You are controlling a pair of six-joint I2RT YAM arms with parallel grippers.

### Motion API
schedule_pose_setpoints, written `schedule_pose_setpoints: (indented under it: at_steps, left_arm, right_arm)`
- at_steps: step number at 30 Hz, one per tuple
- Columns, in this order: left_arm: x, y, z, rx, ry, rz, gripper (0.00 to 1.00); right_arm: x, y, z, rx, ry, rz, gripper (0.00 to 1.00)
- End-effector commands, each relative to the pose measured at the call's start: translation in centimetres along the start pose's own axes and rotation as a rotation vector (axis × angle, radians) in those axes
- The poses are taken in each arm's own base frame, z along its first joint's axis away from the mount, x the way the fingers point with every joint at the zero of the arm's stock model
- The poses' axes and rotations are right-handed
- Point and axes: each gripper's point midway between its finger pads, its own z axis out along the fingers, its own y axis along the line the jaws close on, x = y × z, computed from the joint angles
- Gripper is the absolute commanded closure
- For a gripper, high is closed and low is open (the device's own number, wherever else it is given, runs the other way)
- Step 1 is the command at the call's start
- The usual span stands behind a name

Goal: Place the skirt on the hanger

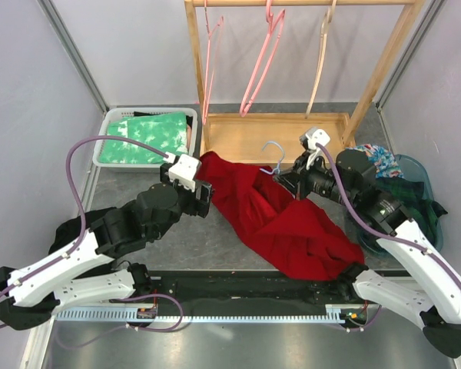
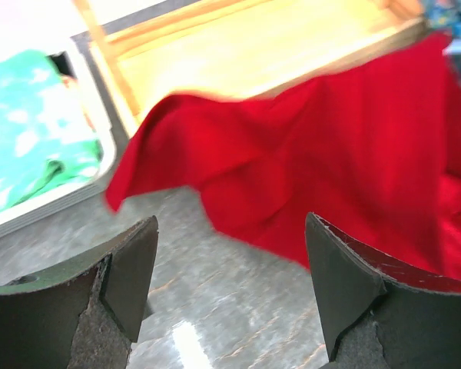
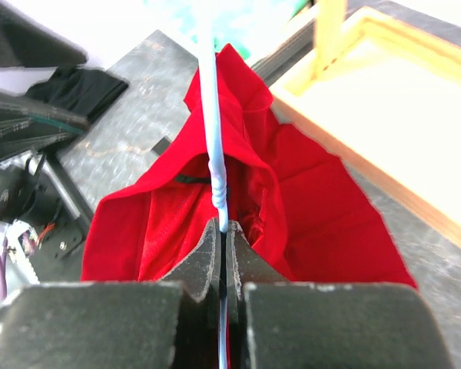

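Observation:
A red skirt [image 1: 288,219] hangs in the air between the arms; it also shows in the left wrist view [image 2: 330,154] and the right wrist view [image 3: 177,223]. A light blue wire hanger [image 1: 274,157] pokes its hook out above the skirt's upper edge. My right gripper [image 3: 226,238] is shut on the hanger's wire stem [image 3: 213,131], with the skirt draped round it. My left gripper [image 2: 230,277] is open and empty, just left of the skirt's edge, over bare table.
A wooden rack [image 1: 276,134] with a tray base stands at the back, hung with pink hangers [image 1: 257,69] and a wooden one. A white basket [image 1: 111,138] with green cloth sits back left. A blue bin [image 1: 415,181] of clothes sits right. Black cloth [image 1: 77,223] lies left.

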Motion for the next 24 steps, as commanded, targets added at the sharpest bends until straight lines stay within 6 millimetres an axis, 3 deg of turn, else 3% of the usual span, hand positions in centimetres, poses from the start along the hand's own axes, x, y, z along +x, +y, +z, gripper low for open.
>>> schedule_pose_setpoints:
  at_steps: [1,6,9,11,14,19,24]
  left_arm:
    - [-1.2,1.4,-0.4,-0.079,-0.006,0.002,0.17]
    - [-3.9,-0.4,-0.1,0.001,-0.030,0.021,0.17]
    - [-5.7,-1.5,-0.1,0.051,-0.059,0.028,0.18]
    - [-7.0,-2.3,-0.3,0.099,-0.089,0.025,0.18]
    - [-9.0,-3.8,-0.9,0.192,-0.147,0.032,0.18]
    - [-11.7,-5.0,-2.1,0.288,-0.239,0.090,0.18]
    - [-13.1,-6.3,-3.3,0.385,-0.304,0.162,0.17]
  right_arm:
    - [-7.8,0.3,-2.0,0.068,-0.181,0.003,1.00]
    - [-10.9,1.7,-2.5,0.018,-0.210,-0.030,1.00]
    - [-9.6,1.6,-1.0,-0.004,-0.136,-0.017,1.00]
    - [-7.5,1.2,0.6,-0.017,-0.052,-0.003,1.00]
    - [-6.5,1.5,1.3,-0.053,-0.003,-0.013,1.00]
    - [-9.8,3.1,-0.3,-0.108,-0.068,-0.083,1.00]
    - [-12.6,5.2,-1.3,-0.196,-0.100,-0.122,1.00]
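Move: The hanger's neck, pinched in the right fingers, is about 20 cm to the left gripper's right, 5 cm ahead and slightly above. The red skirt draped on it has its bulk some 22 cm right, 2 cm back and 17 cm below; the rack's tray lies 22 cm ahead, 22 cm right. The white basket is 22 cm ahead, 24 cm left. From the right hand, the skirt's bulk lies 8 cm back, 2 cm right and 20 cm below, the tray 17 cm ahead, 2 cm left. Keep the right fingers shut on the blue hanger and bob it with the skirt: up about 7 cm, down about 4, then up again, edging slightly left. Meanwhile bring the empty, open left gripper up some 9 cm and about 5 cm right towards the hanger, turning it clockwise as it climbs. ##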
